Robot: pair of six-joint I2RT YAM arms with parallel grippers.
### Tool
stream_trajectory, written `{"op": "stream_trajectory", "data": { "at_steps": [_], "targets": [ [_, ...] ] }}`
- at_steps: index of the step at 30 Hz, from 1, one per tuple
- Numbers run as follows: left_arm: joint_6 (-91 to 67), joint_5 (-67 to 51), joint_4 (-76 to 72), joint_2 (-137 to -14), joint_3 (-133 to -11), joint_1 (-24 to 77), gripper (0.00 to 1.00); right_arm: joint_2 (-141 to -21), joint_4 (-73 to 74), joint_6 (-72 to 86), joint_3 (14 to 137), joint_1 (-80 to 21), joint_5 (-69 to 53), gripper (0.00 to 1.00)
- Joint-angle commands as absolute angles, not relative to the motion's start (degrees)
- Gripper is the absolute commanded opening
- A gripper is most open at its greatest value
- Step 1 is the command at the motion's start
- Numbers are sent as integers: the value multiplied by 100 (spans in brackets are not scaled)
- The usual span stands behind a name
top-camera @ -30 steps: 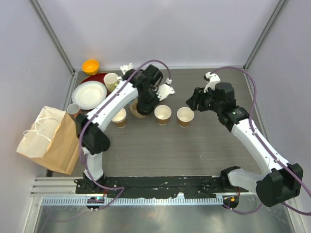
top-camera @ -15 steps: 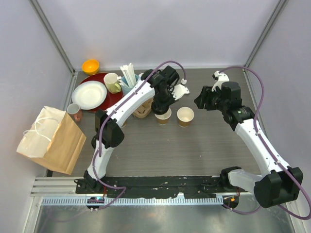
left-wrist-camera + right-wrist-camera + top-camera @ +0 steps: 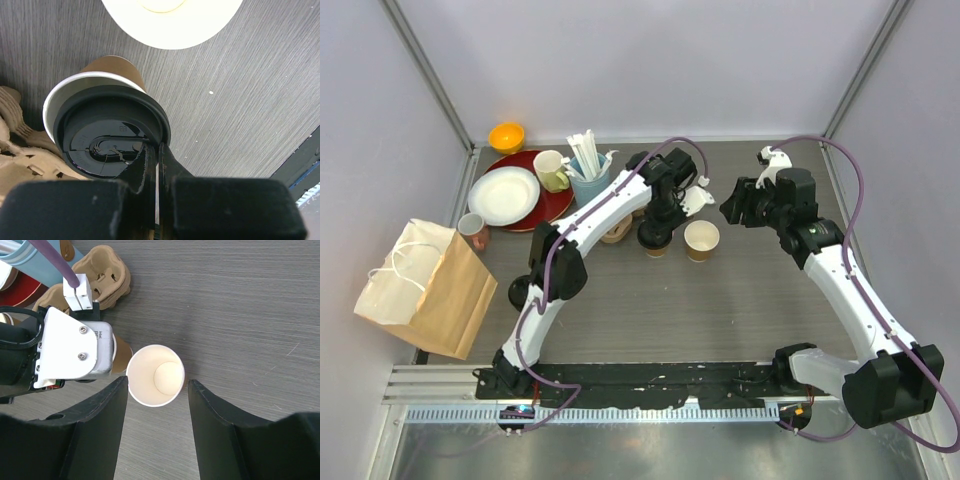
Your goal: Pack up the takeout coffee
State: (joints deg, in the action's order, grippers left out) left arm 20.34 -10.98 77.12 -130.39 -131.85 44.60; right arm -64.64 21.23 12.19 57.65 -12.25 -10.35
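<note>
A brown paper coffee cup [image 3: 117, 67] stands under my left gripper [image 3: 154, 150], which is shut on the rim of a black sip lid [image 3: 110, 130]. The lid lies over the cup's mouth, a crescent of white rim showing at its left. From above, that gripper [image 3: 655, 228] covers this cup [image 3: 656, 248]. A second cup [image 3: 701, 240], without a lid and cream-white inside, stands just to the right. In the right wrist view this open cup [image 3: 155, 375] lies below my right gripper [image 3: 157, 385], whose jaws stand open and apart from it. The right gripper [image 3: 730, 205] hovers at the cup's upper right.
A moulded cardboard cup carrier [image 3: 615, 232] lies just left of the lidded cup. A brown paper bag [image 3: 425, 290] stands at the left edge. At the back left, a red tray [image 3: 555, 205] holds a white plate and a pale mug, with a blue cup of white sticks [image 3: 588, 175] just right of it.
My left arm has swung right from beside the carrier, carrying the black lid over the middle cup. The right gripper drew back slightly to the right, then held still.
</note>
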Motion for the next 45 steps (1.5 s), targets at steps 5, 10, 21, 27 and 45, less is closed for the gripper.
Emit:
{"op": "stream_trajectory", "data": {
  "at_steps": [5,10,21,27,45],
  "targets": [
    [1995,-1195,7831,-13104,-13526,4500,0,-6381,2004,1178,5985,-1213,-1125,57],
    [2021,-1116,7761,-13175,-13579,4500,0,-6398,2004,1160,5994,-1213,-1151,57],
    [2100,-1081,7805,-13298,-13588,4500,0,-6407,1916,1169,5985,-1213,-1292,57],
    [2092,-1186,7831,-13359,-13693,4500,0,-6363,1925,1151,5950,-1222,-1266,57],
    [2215,-1283,7805,-13035,-13746,4509,34,-6381,1907,1151,5950,-1222,-1406,57]
  ]
}}
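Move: The left hand still pinches the black lid by its rear edge. The middle cup beneath the lid is centred about 5 cm ahead of the hand, 1 cm to its right and 5 cm below. The right cup stands about 4 cm ahead and 12 cm right, the cup tray some 12 cm ahead and 7 cm left. From the right hand, the middle cup is about 15 cm left, 2 cm back and 15 cm below. The left hand eases the lid about 1 cm right, slightly forward and down onto the middle cup, then opens. ##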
